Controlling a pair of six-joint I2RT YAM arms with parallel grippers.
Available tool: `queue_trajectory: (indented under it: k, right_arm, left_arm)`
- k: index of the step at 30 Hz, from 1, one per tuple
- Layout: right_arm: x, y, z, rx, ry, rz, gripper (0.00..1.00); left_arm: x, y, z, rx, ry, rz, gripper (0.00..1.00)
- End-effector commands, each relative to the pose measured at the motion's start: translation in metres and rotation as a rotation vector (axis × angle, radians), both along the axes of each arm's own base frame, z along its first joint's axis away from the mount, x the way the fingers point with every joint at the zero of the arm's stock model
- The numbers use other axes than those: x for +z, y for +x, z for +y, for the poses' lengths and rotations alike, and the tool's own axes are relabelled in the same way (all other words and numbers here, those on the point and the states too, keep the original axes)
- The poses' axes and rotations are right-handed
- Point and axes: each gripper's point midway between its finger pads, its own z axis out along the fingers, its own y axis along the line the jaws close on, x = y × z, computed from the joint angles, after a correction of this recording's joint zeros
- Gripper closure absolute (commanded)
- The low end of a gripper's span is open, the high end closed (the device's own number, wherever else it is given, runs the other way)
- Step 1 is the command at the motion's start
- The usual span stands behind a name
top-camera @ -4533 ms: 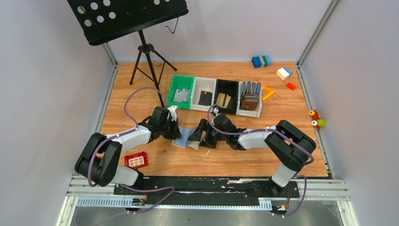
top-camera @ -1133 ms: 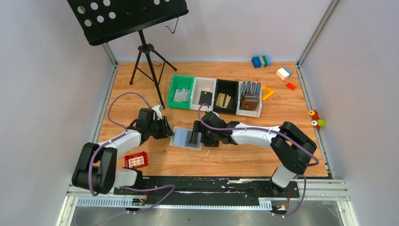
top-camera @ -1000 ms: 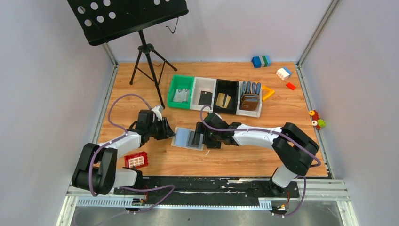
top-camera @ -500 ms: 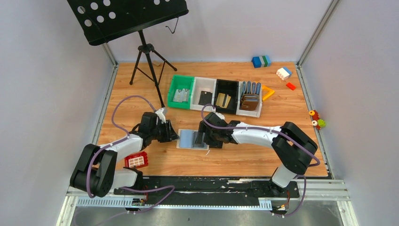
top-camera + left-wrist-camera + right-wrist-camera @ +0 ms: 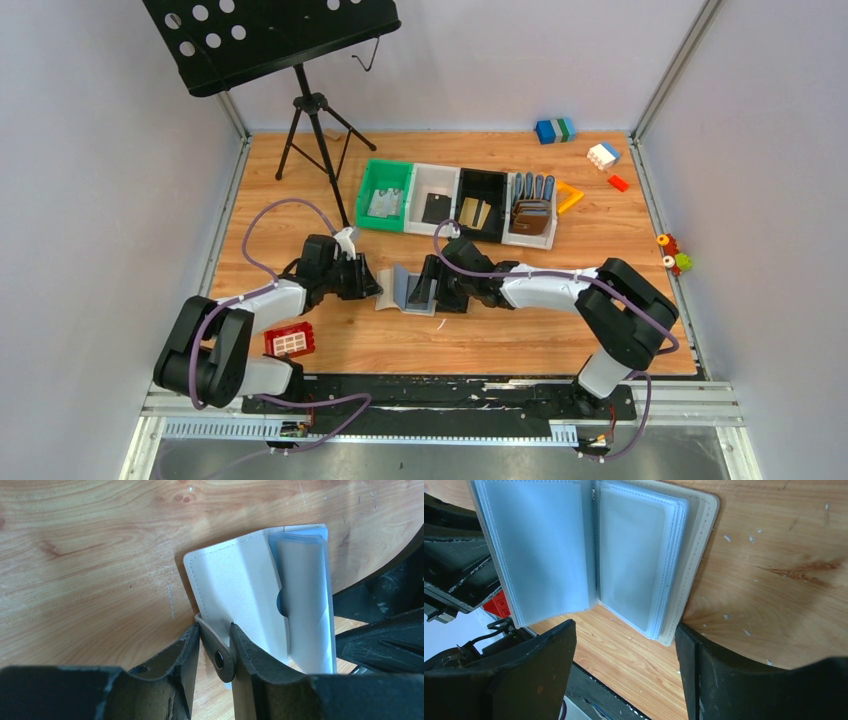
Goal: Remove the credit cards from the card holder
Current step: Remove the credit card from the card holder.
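Observation:
The card holder, pale grey-beige, lies open on the table between the two arms, its left cover raised. My left gripper is opening around its strap tab, with the pale cover just beyond the fingers. The right wrist view shows clear blue-grey sleeves fanned open, and those that show look empty. My right gripper stands open at the holder's right half, holding nothing. Credit cards lie in the bins behind: silvery grey, black and gold.
A row of bins stands behind the holder, the rightmost with brown wallets. A music stand's tripod is at the back left. A red brick lies by the left arm. Toy blocks sit at the back right.
The left gripper has started to open at the holder's left edge. The right gripper's jaws have narrowed slightly.

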Motion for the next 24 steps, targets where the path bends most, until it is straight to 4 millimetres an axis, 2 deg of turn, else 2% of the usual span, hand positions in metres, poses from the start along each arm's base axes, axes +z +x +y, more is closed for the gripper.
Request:
queue_trajectory:
  k: [1, 3, 8, 14, 20, 24]
  right_arm:
    - [0.006, 0.005, 0.008, 0.007, 0.044, -0.033, 0.29]
    - [0.002, 0.004, 0.001, 0.004, -0.005, -0.026, 0.31]
    - [0.001, 0.009, -0.012, -0.005, -0.118, -0.059, 0.33]
    - [0.004, 0.015, -0.018, -0.006, -0.203, -0.108, 0.34]
    - [0.011, 0.022, -0.027, 0.01, -0.259, -0.168, 0.3]
    - [0.009, 0.024, -0.026, 0.037, -0.297, -0.171, 0.29]
  left_arm:
    - [-0.018, -0.025, 0.009, -0.025, 0.066, 0.09, 0.6]
    - [-0.011, -0.023, 0.011, -0.004, 0.068, 0.069, 0.54]
    - [0.015, -0.017, 0.014, 0.048, 0.054, 0.003, 0.28]
    - [0.032, -0.015, 0.024, 0.116, 0.069, -0.049, 0.11]
    - [0.043, -0.011, 0.028, 0.136, 0.073, -0.099, 0.04]
    - [0.031, -0.01, 0.024, 0.095, 0.112, -0.06, 0.05]
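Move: The left gripper already pinches the strap and holds the cover half up; the middle of the open card holder lies some 5 cm to that gripper's right, about level fore and aft and 2 cm lower. The tray's white compartment is about 16 cm ahead and 11 cm right of the left gripper. From the half-open right gripper, the card holder's middle is about 3 cm left, 1 cm ahead and 2 cm down; a white scrap lies 5 cm back and 3 cm right. Let go of the strap: spread the left fingers nearly fully, and lift that gripper about 4 cm while easing it to the left and slightly back, away from the card holder. Meanwhile draw the right gripper about 3 cm to the right and a little forward, away from the card holder's middle towards the pocket half's right edge, tilting it some 15 degrees so its left side dips, fingers still half open. ##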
